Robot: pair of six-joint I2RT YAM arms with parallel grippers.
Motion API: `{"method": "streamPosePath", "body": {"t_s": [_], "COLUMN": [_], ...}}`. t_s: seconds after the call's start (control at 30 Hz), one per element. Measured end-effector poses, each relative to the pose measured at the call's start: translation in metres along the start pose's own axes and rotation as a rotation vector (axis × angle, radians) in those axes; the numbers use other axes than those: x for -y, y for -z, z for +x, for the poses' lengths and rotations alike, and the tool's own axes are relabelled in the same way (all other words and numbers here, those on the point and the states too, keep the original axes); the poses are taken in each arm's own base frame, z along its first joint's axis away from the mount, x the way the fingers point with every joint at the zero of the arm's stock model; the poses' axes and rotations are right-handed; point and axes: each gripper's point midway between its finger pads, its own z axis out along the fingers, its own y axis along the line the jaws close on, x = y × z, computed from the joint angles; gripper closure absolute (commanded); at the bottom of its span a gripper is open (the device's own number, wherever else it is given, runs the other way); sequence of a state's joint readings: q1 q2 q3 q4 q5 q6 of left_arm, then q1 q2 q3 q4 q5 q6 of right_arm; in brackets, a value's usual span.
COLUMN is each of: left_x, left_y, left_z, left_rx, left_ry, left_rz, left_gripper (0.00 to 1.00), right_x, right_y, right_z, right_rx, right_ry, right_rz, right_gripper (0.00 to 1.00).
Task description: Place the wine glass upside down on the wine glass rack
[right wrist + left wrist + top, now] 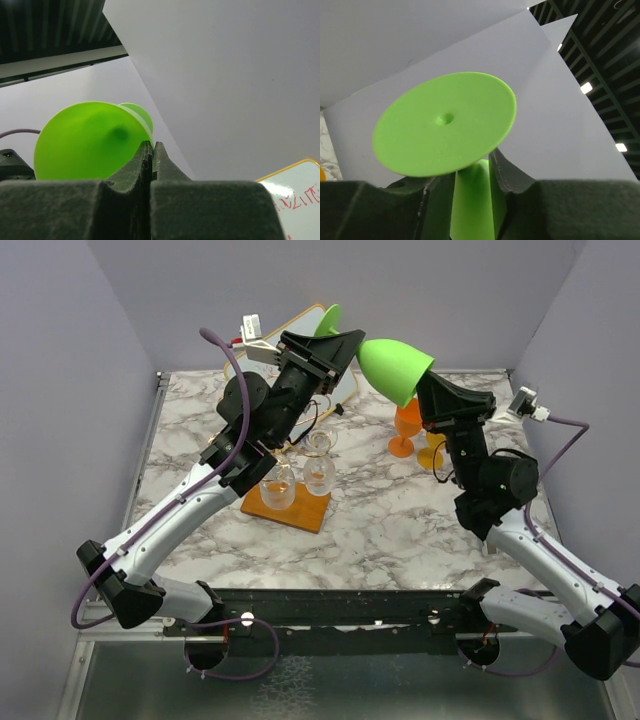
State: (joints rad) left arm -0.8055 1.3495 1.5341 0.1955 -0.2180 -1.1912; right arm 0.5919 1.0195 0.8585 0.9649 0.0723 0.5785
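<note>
A bright green wine glass (396,367) hangs on its side high above the table, between both grippers. My left gripper (340,340) is closing on its stem (472,200), just below the round foot (445,125). My right gripper (425,383) is shut, pinching the rim of the bowl (85,145) at its tips (152,146). The wine glass rack (303,512), gold wire on a brown wooden base, stands on the marble table below the left arm. Two clear glasses (319,472) are on it.
Two orange glasses (405,428) stand at the back right of the table, under the right gripper. A tilted whiteboard (296,325) leans at the back and shows in the right wrist view (295,200). Grey walls enclose the table on three sides.
</note>
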Motion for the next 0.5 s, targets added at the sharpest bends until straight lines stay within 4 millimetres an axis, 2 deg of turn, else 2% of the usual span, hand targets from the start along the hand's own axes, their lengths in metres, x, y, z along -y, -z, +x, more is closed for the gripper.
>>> {"method": "streamPosePath", "body": {"t_s": [0.07, 0.1, 0.2, 0.3, 0.5], "left_x": [0.000, 0.002, 0.012, 0.019, 0.033], "left_y": [0.000, -0.001, -0.001, 0.000, 0.003], "left_z": [-0.001, -0.001, -0.005, -0.002, 0.001], "left_rx": [0.007, 0.011, 0.025, 0.012, -0.003], "left_ry": [-0.001, 0.005, -0.002, -0.050, -0.204], "left_rz": [0.007, 0.018, 0.060, 0.108, 0.210], "left_gripper": [0.98, 1.00, 1.00, 1.00, 1.00], "right_x": [-0.002, -0.003, -0.002, -0.003, 0.000], "right_y": [0.001, 0.002, 0.007, 0.013, 0.050], "right_z": [-0.001, -0.001, 0.001, 0.001, -0.005], "right_rx": [0.001, 0.000, -0.012, -0.041, -0.100], "right_ry": [-0.002, -0.001, 0.002, 0.006, 0.038], "right_rz": [-0.010, -0.012, -0.013, -0.003, 0.047], "right_gripper": [0.99, 0.99, 0.88, 0.70, 0.36]}}
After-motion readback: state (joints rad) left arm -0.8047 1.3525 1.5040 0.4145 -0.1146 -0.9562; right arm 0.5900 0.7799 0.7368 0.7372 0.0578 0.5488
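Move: The green wine glass, foot up and mouth slanting down, is centred about 4 cm right of the left hand, 1 cm back and 2 cm lower, its stem already between the parted fingers. From the right hand, which pinches its rim, its middle is some 6 cm left, 2 cm ahead and 2 cm up. The wine glass rack stands about 13 cm left of the left hand, 3 cm back, its middle roughly 32 cm below. Around 40 cm below the right hand stand the orange glass, 14 cm ahead and 7 cm right, and the yellow-orange glass, 11 cm ahead and 13 cm right. The green glass's stem is pinched as the left fingers close almost shut; the left hand then rises about 3 cm and draws back some 2 cm, its fingertips tipping up about 15 degrees. The right fingers open to about half and let go of the rim, that hand backing off about 5 cm down, back and to the right. ##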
